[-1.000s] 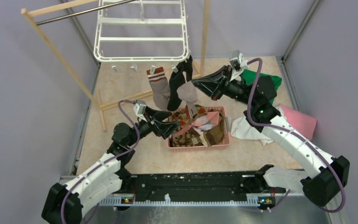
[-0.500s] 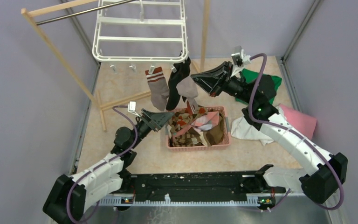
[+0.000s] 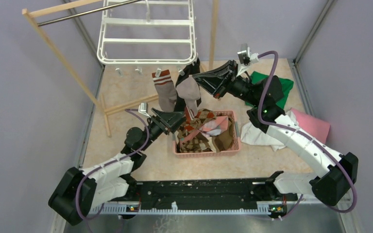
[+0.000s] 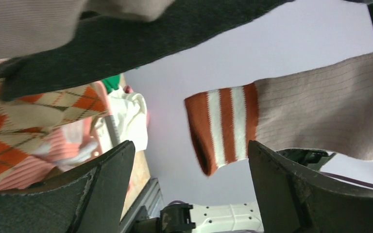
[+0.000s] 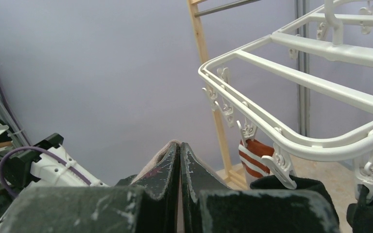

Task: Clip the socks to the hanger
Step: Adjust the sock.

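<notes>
The white hanger [image 3: 148, 34] [image 5: 291, 82] hangs at the back from the rack. A grey-brown sock with a striped cuff [image 3: 165, 94] [image 5: 252, 160] and a black sock [image 3: 180, 97] [image 5: 296, 187] dangle from clips on its near edge. My right gripper [image 3: 197, 79] [image 5: 179, 145] is shut on another grey-brown sock [image 3: 190, 93] [image 5: 162, 153] just below that edge. This sock's orange-and-white cuff [image 4: 223, 126] hangs in front of my left gripper [image 3: 177, 118] [image 4: 190, 148], which is open and holds nothing. More socks, argyle [image 3: 199, 131] [image 4: 9, 126] among them, lie in the basket.
The pink basket [image 3: 233, 150] sits mid-table beneath both grippers. The wooden rack [image 3: 58, 48] with its metal bar stands at the back left. Green [image 3: 277, 85], pink [image 3: 315, 126] and white [image 3: 257, 136] cloths lie to the right, under the right arm.
My left gripper has turned, staying at about the same height. My right gripper has raised its sock a little.
</notes>
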Available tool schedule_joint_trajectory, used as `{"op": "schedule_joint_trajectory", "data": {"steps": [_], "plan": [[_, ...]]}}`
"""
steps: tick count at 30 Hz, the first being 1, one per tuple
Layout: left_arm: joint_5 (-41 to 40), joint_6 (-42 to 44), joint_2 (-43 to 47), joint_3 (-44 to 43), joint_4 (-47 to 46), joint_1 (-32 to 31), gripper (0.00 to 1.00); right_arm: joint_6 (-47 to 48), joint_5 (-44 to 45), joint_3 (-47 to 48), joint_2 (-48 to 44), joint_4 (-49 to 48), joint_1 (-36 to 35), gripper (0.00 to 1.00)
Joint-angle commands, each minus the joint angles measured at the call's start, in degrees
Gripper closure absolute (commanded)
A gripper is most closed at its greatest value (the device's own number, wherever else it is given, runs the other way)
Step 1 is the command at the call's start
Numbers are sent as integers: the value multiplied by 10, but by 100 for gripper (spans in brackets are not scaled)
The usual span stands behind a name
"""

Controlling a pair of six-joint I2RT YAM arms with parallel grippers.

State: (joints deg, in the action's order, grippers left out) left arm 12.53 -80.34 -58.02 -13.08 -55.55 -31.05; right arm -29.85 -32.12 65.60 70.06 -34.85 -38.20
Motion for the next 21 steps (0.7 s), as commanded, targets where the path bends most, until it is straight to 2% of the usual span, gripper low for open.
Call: {"op": "schedule_joint_trajectory", "data": {"steps": [1,6,13,16,21], "plan": [[-29,-34,-30,-40,-106,-17,11,-19,10,38,6,-34,-10,100],[-43,-59,-61,-51,-158,-22,20,-22,14,41,8,-31,-12,100],[-51,-74,-73,-68,-174,-26,41,-22,17,43,5,-20,-11,100],[-50,-75,-75,-69,-175,-26,42,-22,19,43,4,-18,-12,100],[-37,-75,-78,-47,-151,-26,37,-22,20,47,5,-19,-12,100]]}}
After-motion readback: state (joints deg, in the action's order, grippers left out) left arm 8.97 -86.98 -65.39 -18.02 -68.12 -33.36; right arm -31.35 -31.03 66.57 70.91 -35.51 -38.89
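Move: The dangling striped cuff of the grey sock is about 3 cm ahead, 4 cm right and 3 cm above the left hand; the right hand, still gripping the sock's upper end, has that cuff some 20 cm below it, 2 cm ahead and 1 cm left. From the left hand, the black sock hangs roughly 9 cm ahead, 2 cm right, 7 cm up; the hung grey sock 8 cm ahead, 7 cm left, 7 cm up. The basket lies 7 cm ahead, 11 cm right, 19 cm below. Upward some 5 cm, easing slightly right and forward at first, the left hand brings its fingertips up alongside the dangling striped cuff, tipping them up by about 10 degrees. On the way the fingers narrow from nearly wide open to roughly 60 percent, without shutting on the cuff. The right hand holds its place and keeps the sock pinched. ##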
